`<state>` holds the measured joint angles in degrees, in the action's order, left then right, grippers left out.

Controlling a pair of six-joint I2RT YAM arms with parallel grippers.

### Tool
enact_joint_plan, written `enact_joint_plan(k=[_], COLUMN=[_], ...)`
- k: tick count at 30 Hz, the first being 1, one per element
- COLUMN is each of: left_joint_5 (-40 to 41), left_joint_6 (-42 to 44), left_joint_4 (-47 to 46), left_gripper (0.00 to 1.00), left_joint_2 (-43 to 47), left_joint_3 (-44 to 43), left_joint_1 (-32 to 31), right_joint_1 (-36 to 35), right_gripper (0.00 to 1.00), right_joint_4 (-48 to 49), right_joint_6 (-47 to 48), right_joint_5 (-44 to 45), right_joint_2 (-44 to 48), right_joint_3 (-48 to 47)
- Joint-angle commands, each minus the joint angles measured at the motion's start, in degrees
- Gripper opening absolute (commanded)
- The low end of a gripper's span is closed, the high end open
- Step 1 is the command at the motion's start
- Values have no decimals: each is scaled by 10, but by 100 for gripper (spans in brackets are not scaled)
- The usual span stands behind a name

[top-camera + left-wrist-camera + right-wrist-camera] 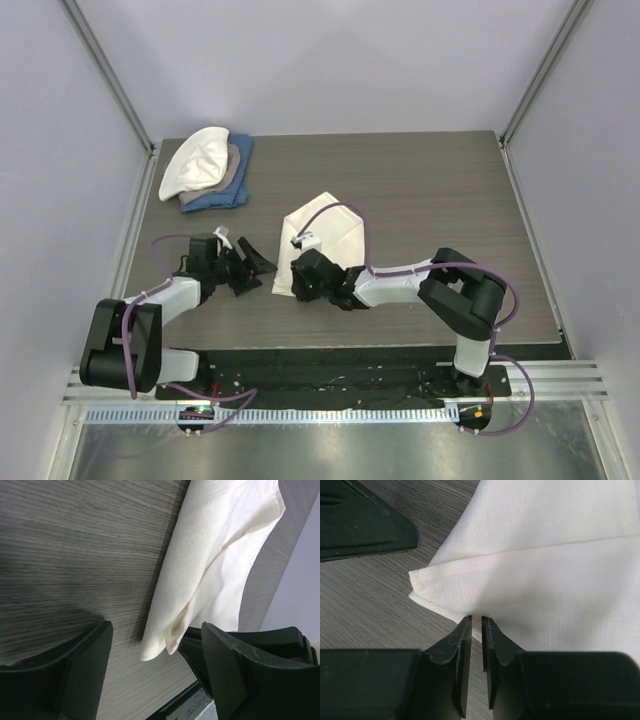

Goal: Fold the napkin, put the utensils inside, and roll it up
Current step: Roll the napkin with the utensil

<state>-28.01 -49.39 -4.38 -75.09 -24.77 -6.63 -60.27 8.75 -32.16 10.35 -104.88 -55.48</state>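
The cream napkin (325, 238) lies folded on the middle of the table. My left gripper (252, 266) is open just left of it. In the left wrist view the napkin's near corner (165, 640) sits between the spread left gripper (156, 630) fingers and touches neither. My right gripper (300, 285) is at the napkin's near edge, beside that corner. In the right wrist view the right gripper (476, 617) has closed to a thin slit on the edge of the cloth (545, 575). The utensils are out of view.
A stack of white, tan and blue cloths (207, 170) lies at the table's far left corner. Bare wood-grain table (440, 210) spreads to the right of the napkin. Grey walls enclose the table on three sides.
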Motion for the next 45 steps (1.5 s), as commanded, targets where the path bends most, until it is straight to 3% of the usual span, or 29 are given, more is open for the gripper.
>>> enact_joint_plan(k=[1, 19, 29, 32, 33, 36, 45], left_joint_5=[-29, -42, -49, -61, -63, -74, -107], left_joint_6=[-4, -5, -9, -20, -26, -35, -31], left_joint_4=[-39, -43, -57, -73, -74, -57, 35], left_gripper=[73, 61, 40, 26, 16, 0, 0], left_joint_2=[-29, -42, -60, -76, -81, -98, -90], left_joint_3=[9, 41, 35, 25, 21, -3, -63], left_joint_1=[-5, -28, -37, -37, -37, -37, -37], right_joint_1=[-5, -5, -5, -5, -5, -5, -41], right_gripper=[22, 21, 21, 22, 23, 29, 73], right_joint_4=[14, 12, 16, 15, 11, 6, -1], right_joint_6=[-10, -10, -6, 9, 14, 33, 166], right_joint_5=[6, 13, 17, 13, 13, 16, 88], right_joint_2=[-4, -9, -7, 0, 4, 27, 102], right_joint_3=[-10, -10, -11, -13, -15, -9, 26])
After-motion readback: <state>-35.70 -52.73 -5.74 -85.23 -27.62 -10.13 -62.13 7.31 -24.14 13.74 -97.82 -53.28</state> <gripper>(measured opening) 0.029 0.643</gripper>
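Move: The napkin's near-left corner lies about 3 cm back, 3 cm to the right of and 3 cm below the left hand. The left edge roll runs up from there, its middle about 5 cm ahead, 4 cm right and 3 cm down. For the right hand, down at the near edge, that corner is some 5 cm left, level and about 1 cm lower; the napkin's middle is roughly 9 cm ahead, 5 cm right and 1 cm down. The left fingers shut on the napkin's near-left corner and pinch it, after the hand has eased right, back and down onto it, about 3 cm each way; still closed, it then creeps about 1 cm forward and lifts slightly. The right hand stays on the near edge until that grip is made, then opens and rises about 3 cm clear, drifting left. ##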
